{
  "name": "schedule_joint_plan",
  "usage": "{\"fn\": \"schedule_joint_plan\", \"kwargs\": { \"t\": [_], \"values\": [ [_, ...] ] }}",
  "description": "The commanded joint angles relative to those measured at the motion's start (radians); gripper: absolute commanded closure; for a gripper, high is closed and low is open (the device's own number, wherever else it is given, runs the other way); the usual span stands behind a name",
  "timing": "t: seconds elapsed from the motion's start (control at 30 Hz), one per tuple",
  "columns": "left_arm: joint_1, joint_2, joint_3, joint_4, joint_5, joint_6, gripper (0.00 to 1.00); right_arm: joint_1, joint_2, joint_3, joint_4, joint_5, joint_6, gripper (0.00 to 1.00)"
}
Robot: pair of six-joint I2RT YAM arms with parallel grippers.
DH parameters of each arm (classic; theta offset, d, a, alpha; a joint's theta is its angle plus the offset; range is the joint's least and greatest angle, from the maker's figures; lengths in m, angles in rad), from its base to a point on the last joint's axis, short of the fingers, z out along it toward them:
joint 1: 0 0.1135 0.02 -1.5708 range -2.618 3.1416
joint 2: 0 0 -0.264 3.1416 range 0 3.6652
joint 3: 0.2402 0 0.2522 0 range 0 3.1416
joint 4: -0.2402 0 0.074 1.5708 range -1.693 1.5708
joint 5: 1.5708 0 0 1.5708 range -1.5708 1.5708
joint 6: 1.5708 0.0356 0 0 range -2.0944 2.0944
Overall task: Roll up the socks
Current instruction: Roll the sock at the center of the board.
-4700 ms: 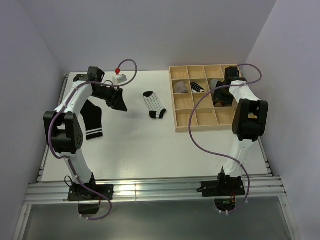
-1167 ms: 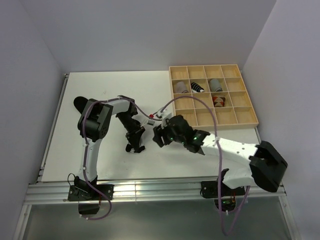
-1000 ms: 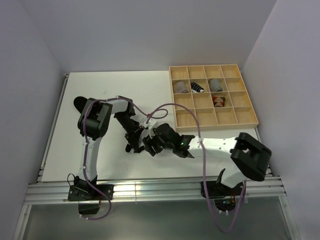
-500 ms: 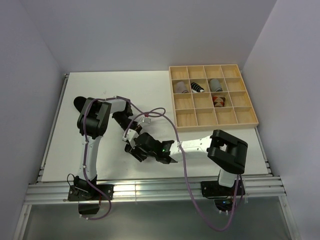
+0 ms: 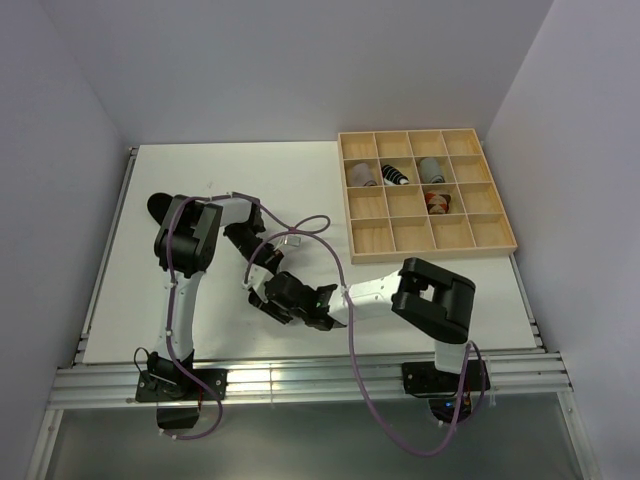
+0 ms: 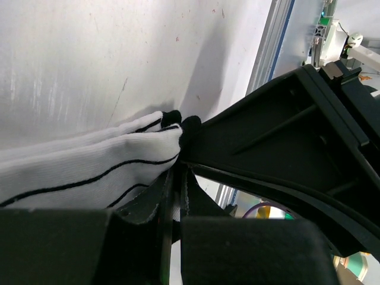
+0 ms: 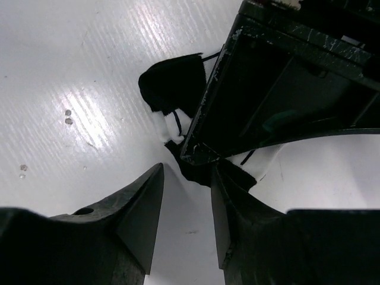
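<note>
A white sock with thin black stripes and a black toe lies at the front middle of the table. My left gripper is shut on it, the fabric bunched against its fingers. From above, that gripper hides almost all of the sock. My right gripper is open and low over the table. Its fingertips stand just in front of the sock's black edge, right next to the left gripper. One right finger fills the left wrist view, touching the toe.
The wooden grid tray stands at the back right, with rolled socks in several compartments. A black sock shows at the far left behind the left arm. The table's front rail runs in front of both grippers.
My right arm has swung left across the table until its gripper meets the left one, and its jaws have narrowed. The left gripper stays shut on the striped sock.
</note>
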Motion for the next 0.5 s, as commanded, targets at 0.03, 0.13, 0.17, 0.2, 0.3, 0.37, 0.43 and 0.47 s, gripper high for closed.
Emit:
{"fn": "schedule_joint_plan", "kwargs": {
  "t": [0.03, 0.13, 0.17, 0.2, 0.3, 0.37, 0.43, 0.47],
  "values": [
    [0.004, 0.012, 0.015, 0.009, -0.045, 0.029, 1.00, 0.002, 0.040, 0.037, 0.059, 0.055, -0.017, 0.57],
    [0.004, 0.007, 0.008, 0.009, -0.046, 0.032, 1.00, 0.002, 0.066, 0.034, 0.085, 0.082, -0.014, 0.62],
    [0.004, 0.006, 0.007, 0.007, -0.045, 0.031, 1.00, 0.000, 0.072, 0.033, 0.094, 0.088, -0.013, 0.63],
    [0.004, 0.006, 0.005, 0.007, -0.043, 0.034, 1.00, 0.002, 0.080, 0.027, 0.105, 0.102, -0.011, 0.65],
    [0.003, 0.004, 0.002, 0.007, -0.040, 0.041, 0.99, -0.003, 0.098, 0.016, 0.134, 0.116, -0.004, 0.79],
    [0.003, 0.003, 0.005, 0.007, -0.037, 0.041, 0.97, -0.003, 0.100, 0.016, 0.137, 0.121, 0.006, 0.86],
    [0.003, -0.002, 0.011, 0.007, -0.032, 0.038, 0.92, -0.001, 0.106, 0.022, 0.124, 0.128, 0.010, 0.95],
    [0.003, -0.008, 0.022, 0.009, -0.023, 0.035, 0.90, -0.003, 0.104, 0.030, 0.098, 0.128, 0.018, 0.97]
  ]
}}
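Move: The striped sock, folded small on the board, is pinched in the left fingertips, its middle about 1 cm ahead of that hand and level with it sideways, at its height. From the right hand, half open beside it, the sock's middle is roughly 2 cm ahead and 2 cm left, about 1 cm lower. The black sock lies some 18 cm left and 10 cm ahead of the left hand; the wooden tray's middle is about 34 cm right and 20 cm ahead of the right hand. The sock's near black fold is taken by the right hand, which creeps forward and left about 1.5 cm, low over the board, and shuts its half-open fingers almost fully on the fabric next to the left fingertips. The left hand keeps its pinch throughout and eases about 1 cm to the left and slightly forward. ##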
